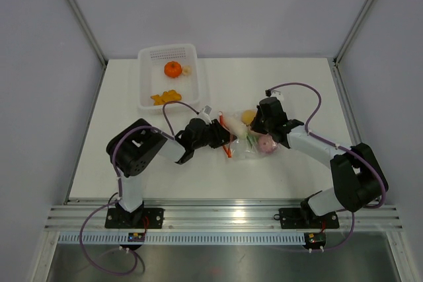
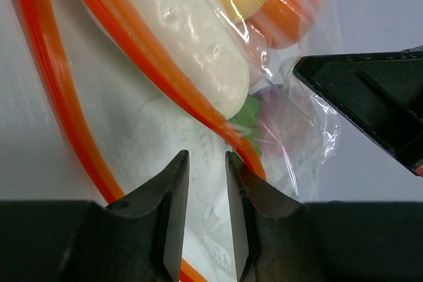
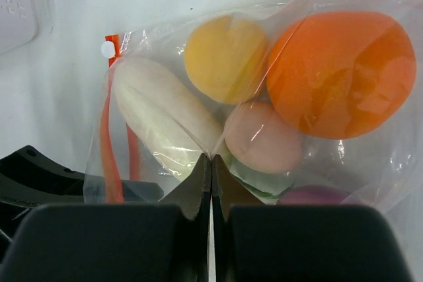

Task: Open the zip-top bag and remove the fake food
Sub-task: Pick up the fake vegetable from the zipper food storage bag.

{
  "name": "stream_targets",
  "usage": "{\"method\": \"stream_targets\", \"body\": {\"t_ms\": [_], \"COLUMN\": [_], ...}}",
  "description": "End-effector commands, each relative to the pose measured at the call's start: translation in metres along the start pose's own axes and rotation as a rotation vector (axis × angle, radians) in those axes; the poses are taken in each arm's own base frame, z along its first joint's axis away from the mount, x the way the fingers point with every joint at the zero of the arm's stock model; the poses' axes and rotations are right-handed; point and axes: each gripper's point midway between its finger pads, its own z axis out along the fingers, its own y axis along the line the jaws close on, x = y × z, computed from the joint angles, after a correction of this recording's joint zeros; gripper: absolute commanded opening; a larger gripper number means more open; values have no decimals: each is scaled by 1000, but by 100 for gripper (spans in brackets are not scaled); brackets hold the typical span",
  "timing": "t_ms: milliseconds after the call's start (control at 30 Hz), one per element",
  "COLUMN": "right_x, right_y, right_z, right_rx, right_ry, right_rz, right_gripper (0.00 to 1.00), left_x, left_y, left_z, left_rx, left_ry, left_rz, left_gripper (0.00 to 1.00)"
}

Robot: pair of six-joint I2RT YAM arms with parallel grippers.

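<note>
The zip-top bag [image 1: 251,148] lies mid-table between both arms, its orange zipper strip [image 2: 165,87] parted into two bands. Inside it is fake food: a white radish [image 3: 165,117], a yellow piece [image 3: 225,57], an orange ball [image 3: 340,74], a peach piece [image 3: 264,137] and a purple piece [image 3: 317,196]. My left gripper [image 2: 206,160] is at the bag's mouth with its jaws a little apart. Clear film shows in the gap and one finger rests against the zipper strip. My right gripper [image 3: 211,160] is shut, pinching a pucker of the bag's film above the radish.
A white perforated basket [image 1: 193,64] stands at the back left, holding an orange pumpkin-like piece [image 1: 172,69] and yellow pieces [image 1: 165,98]. Its corner [image 3: 16,4] shows in the right wrist view. The right arm's dark finger [image 2: 370,104] reaches into the left wrist view.
</note>
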Motion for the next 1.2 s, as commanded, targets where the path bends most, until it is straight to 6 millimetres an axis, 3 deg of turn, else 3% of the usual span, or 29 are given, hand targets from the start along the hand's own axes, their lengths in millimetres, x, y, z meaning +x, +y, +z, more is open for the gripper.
{"method": "stream_targets", "body": {"t_ms": [0,300,767,1000,1167], "right_x": [-10,0,22,37,39], "right_y": [17,22,38,59,64], "right_z": [-8,-2,33,35,27], "right_rx": [-69,-106,-149,-279,-323], "right_ry": [-37,-17,67,129,133], "right_rz": [13,19,-30,-24,-14], "right_gripper": [0,0,0,0,0], "left_x": [-22,-34,-36,-34,-31], "left_y": [-48,-45,-20,-10,-8], "left_z": [-7,-4,9,19,25], "left_rx": [152,76,-54,-84,-88], "left_ry": [-78,-110,-90,-66,-43], "left_rz": [64,119,132,139,134], "left_gripper": [34,58,67,71,71]}}
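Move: The white vegetable in the bag has its middle some 4 cm ahead of the left hand and 2 cm to its right, about 2 cm lower. The yellow food lies about 8 cm ahead and 6 cm to the right of that hand, the pink onion 2 cm back and 13 cm to its right. From the right hand, which already pinches the bag's film, the white vegetable is about 7 cm to the left, level fore and aft, and 6 cm below. Up by some 2.5 cm first, opening wide at the bag's mouth, the left hand then sinks about 3 cm while easing 3 cm forward and rolling about 10 degrees, so its parted fingers straddle the white vegetable. The right hand keeps its pinch on the film and goes about 5 cm left and nearly as far down, bringing the bag towards the left hand. ##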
